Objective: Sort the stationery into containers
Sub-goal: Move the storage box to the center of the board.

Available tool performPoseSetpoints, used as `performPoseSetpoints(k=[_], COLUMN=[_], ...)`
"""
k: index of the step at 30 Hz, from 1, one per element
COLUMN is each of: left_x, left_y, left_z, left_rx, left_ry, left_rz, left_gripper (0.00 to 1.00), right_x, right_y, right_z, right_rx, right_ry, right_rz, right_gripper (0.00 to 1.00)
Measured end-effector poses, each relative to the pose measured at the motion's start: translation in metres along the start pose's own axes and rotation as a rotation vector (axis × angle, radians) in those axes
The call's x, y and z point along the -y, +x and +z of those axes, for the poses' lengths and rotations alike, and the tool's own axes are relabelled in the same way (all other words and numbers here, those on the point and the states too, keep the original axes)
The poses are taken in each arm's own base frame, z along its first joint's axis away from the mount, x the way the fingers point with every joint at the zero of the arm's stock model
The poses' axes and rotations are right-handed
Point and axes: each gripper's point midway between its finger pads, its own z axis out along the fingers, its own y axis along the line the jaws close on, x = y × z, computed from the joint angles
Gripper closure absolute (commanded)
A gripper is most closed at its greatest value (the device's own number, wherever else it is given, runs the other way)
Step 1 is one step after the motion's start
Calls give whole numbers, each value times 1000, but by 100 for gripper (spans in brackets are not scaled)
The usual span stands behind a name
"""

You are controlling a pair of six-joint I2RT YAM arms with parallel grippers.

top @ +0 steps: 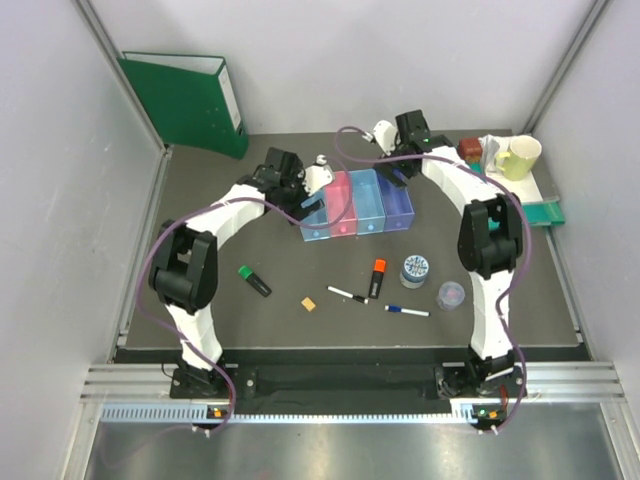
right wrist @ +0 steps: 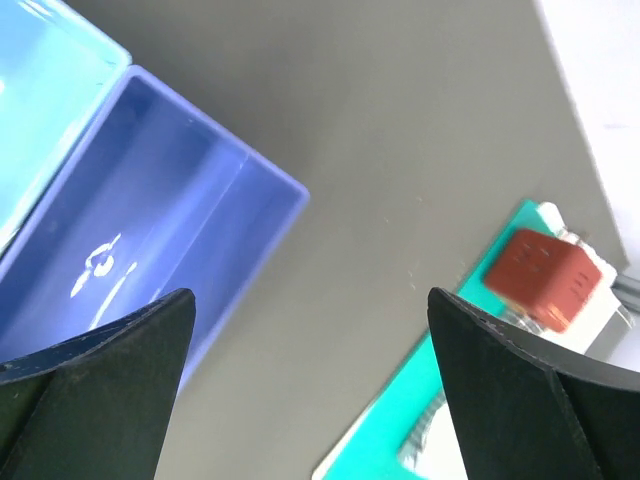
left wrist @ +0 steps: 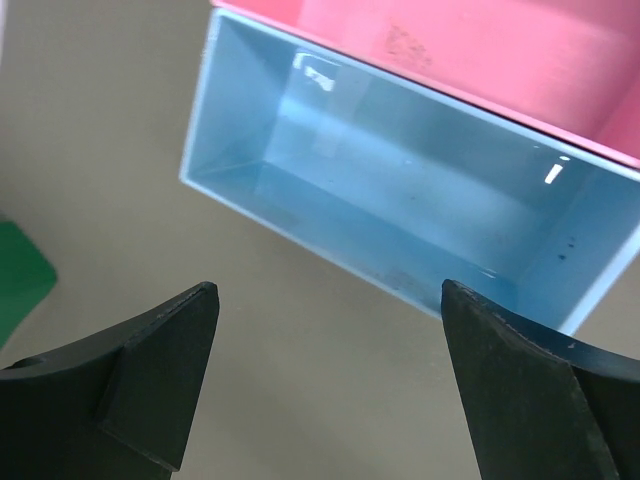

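Observation:
Four joined containers (top: 355, 205) stand mid-table: light blue, pink, blue, purple. In front of them lie the stationery: a green-capped highlighter (top: 254, 280), a tan block (top: 309, 303), an orange-capped highlighter (top: 377, 279), two white pens (top: 347, 294) (top: 407, 311), a round tub (top: 416, 270) and a purple cup (top: 452, 295). My left gripper (left wrist: 330, 340) hangs open and empty beside the light blue bin (left wrist: 420, 200), which holds nothing. My right gripper (right wrist: 310, 340) is open and empty by the far end of the purple bin (right wrist: 150, 230).
A green binder (top: 185, 100) leans in the back left corner. At the back right a teal tray (top: 545, 210) carries a yellow-green mug (top: 520, 155) and a red-brown cube (right wrist: 545, 275). White walls enclose the table on three sides.

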Motion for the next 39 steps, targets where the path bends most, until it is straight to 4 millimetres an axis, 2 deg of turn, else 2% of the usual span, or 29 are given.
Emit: performPoseSetpoints(k=[4,8,11,14,16,20,22,24,28,32,36,39], left_x=[-12,-21,-16,4,21,71,89,98,101,91,72,63], left_y=[-6,-23,-37,-45,-45,-25,-13,0,21,29,26,25], left_z=[-7,-24,-42,-62,-71,-75,-71,-68,-61,-55,-52,-48], left_rx=[21,68,118,158,169,131,99,63,7,-22,-25,-25], left_ry=[-35,-60,-31,41,83,207,252,272,246,177,83,38], left_rz=[-16,-26,-23,-11,4,20,20,14,11,17,15,5], left_gripper=[3,3,4,4,4,5,5,5,5,5,4,4], right_x=[16,35,42,36,25,-12,-31,-48,-72,-102,-136,-150], right_y=[-20,-37,-33,-11,7,42,53,62,71,87,115,130], right_z=[-42,-84,-102,-100,-94,-94,-106,-124,-165,-191,-191,-185], right_rx=[78,160,169,122,72,-24,-47,-50,-18,-3,-57,-101], right_ry=[34,90,117,100,53,-96,-167,-228,-292,-345,-413,-442], right_rz=[36,70,84,97,100,101,103,106,111,117,131,144], right_gripper=[0,0,0,0,0,0,0,0,0,0,0,0])
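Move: My open left hand is at the storage box's left side, the box's middle about 18 cm to its right and 2 cm ahead; the green marker lies some 21 cm back and 15 cm left. From my open right hand the blue-lidded jar is roughly 28 cm back and 3 cm right. The box's middle is 7 cm back and 17 cm left of that hand, the orange-capped marker 30 cm back and 8 cm left, the clip jar 35 cm back and 16 cm right. I lift both open hands clear of the box's sides. My right rises about 11 cm, then draws back some 27 cm towards the blue-lidded jar, sinking again as its fingers tip steeper down. My left goes up and back about 12 cm, comes down past its starting height, then eases some 4 cm forward again by the box's near-left corner. ##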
